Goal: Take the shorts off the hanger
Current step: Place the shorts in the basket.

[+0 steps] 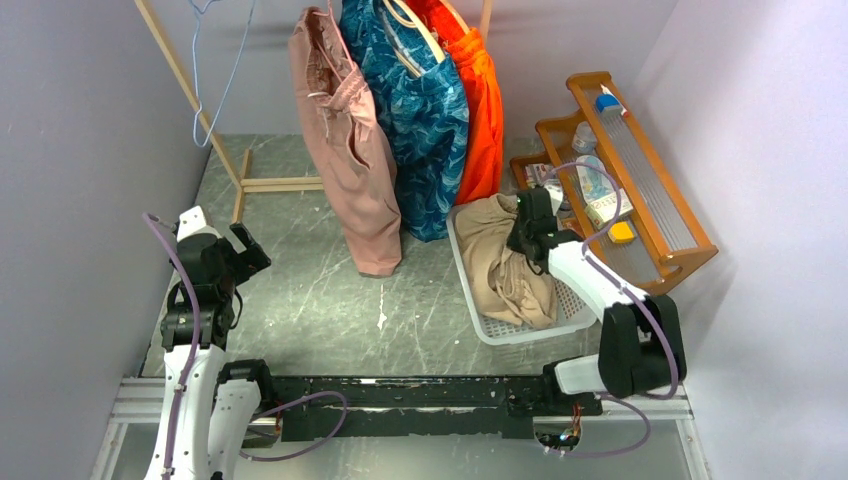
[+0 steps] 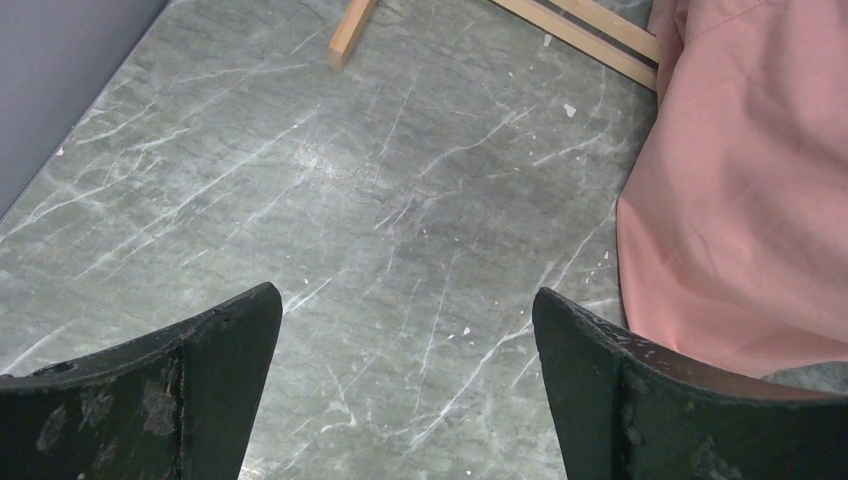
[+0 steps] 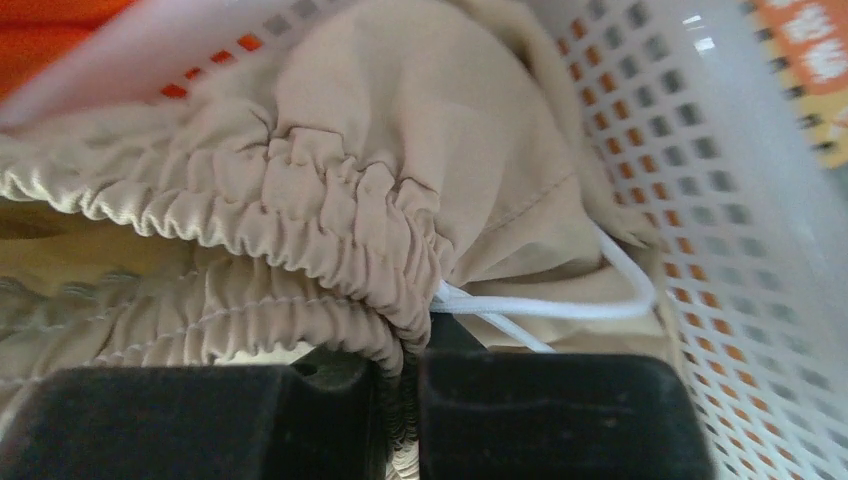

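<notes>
Three pairs of shorts hang at the back of the top view: dusty pink [image 1: 345, 140], blue leafy-patterned [image 1: 420, 110] and bright orange [image 1: 482, 100]. The hangers' upper parts are cut off by the frame. A tan-beige pair [image 1: 500, 265] lies in the white basket [image 1: 480, 322]. My right gripper [image 1: 527, 237] is shut on the gathered waistband of the tan-beige shorts [image 3: 330, 200] inside the basket, with the white drawstring [image 3: 560, 305] beside its fingers. My left gripper [image 1: 240, 255] stands open well above the floor at the left, nothing between its fingers [image 2: 225, 340]. The pink shorts [image 2: 740, 190] hang to its right.
A wooden rack frame [image 1: 230, 150] stands at the back left with a pale blue wire hanger [image 1: 215, 70] on it. A wooden shelf [image 1: 630, 170] with small items stands right of the basket. Walls close in on both sides. The basket wall [image 3: 700, 150] is perforated.
</notes>
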Available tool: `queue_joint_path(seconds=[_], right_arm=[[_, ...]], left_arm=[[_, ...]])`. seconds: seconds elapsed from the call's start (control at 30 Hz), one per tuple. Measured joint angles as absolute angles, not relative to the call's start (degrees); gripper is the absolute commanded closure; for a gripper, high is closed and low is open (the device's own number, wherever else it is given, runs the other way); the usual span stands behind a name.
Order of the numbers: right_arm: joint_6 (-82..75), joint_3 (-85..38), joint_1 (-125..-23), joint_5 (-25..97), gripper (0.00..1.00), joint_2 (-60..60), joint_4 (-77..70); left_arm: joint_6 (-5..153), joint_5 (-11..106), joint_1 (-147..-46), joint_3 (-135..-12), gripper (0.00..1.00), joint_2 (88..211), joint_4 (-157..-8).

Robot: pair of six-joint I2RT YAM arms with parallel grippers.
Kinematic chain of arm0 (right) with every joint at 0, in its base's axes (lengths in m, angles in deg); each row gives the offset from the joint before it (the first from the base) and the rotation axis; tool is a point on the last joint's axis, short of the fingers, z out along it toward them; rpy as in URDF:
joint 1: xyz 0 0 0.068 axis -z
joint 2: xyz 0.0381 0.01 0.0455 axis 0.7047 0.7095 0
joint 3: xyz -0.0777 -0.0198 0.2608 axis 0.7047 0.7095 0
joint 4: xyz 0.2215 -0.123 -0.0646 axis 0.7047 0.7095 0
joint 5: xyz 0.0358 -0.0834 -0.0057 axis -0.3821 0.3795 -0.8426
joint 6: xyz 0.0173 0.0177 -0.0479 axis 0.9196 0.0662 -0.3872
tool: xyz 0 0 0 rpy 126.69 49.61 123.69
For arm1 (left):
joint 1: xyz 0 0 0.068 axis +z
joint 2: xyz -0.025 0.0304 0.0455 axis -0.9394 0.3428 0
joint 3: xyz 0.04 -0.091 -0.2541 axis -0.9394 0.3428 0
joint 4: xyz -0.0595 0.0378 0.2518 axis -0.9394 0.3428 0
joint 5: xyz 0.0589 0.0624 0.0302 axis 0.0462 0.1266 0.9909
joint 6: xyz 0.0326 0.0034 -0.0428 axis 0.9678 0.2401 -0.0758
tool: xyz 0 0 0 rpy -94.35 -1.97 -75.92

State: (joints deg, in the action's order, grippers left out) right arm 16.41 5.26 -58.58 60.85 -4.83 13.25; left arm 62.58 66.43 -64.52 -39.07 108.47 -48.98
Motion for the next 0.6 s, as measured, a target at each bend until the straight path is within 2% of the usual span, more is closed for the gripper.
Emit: queue_joint_path(seconds=[0.07, 0.27, 0.4, 0.47, 0.6], right_arm=[[16.43, 5.69, -58.65, 58.82, 0.98, -1.86, 11.29], [17.11, 12.38, -58.63, 56.65, 0.77, -0.63, 7.92], [17.00, 11.73, -58.63, 57.79, 0.41, -4.24, 9.76], [17.00, 10.92, -58.63, 58.55, 0.28, -7.37, 11.37], [16.50, 7.55, -58.61, 59.38, 0.23, -14.25, 14.02]], left_arm=[[62.60, 66.43, -64.50, -39.07, 0.01, 108.47, -48.98], [62.58, 66.41, -64.50, -39.07, 0.00, 108.47, -49.00], [62.60, 66.15, -64.50, -39.07, 0.01, 108.49, -48.98], [62.60, 66.04, -64.50, -39.07, 0.01, 108.49, -48.98], [62.60, 66.02, -64.50, -39.07, 0.01, 108.47, -48.98]])
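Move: The beige shorts are already gripped by the waistband in the right hand, over the basket; the basket's middle lies roughly 7 cm back from that hand, about level sideways, and 6 cm below. The hanging orange shorts are about 10 cm ahead, 9 cm left and 12 cm above; the wooden shelf some 8 cm ahead and 18 cm right, at much the same height. From the left hand the basket is about 58 cm right, 3 cm ahead and 15 cm below. The beige shorts' waistband is taken down into the basket by the right hand, about 5 cm lower and 2 cm back. Near the bottom the fingers start to open and let the waistband go, spreading to about three-quarters as the hand turns back and rises quickly by some 9 cm, its fingertips tilting up by around 10 degrees. ##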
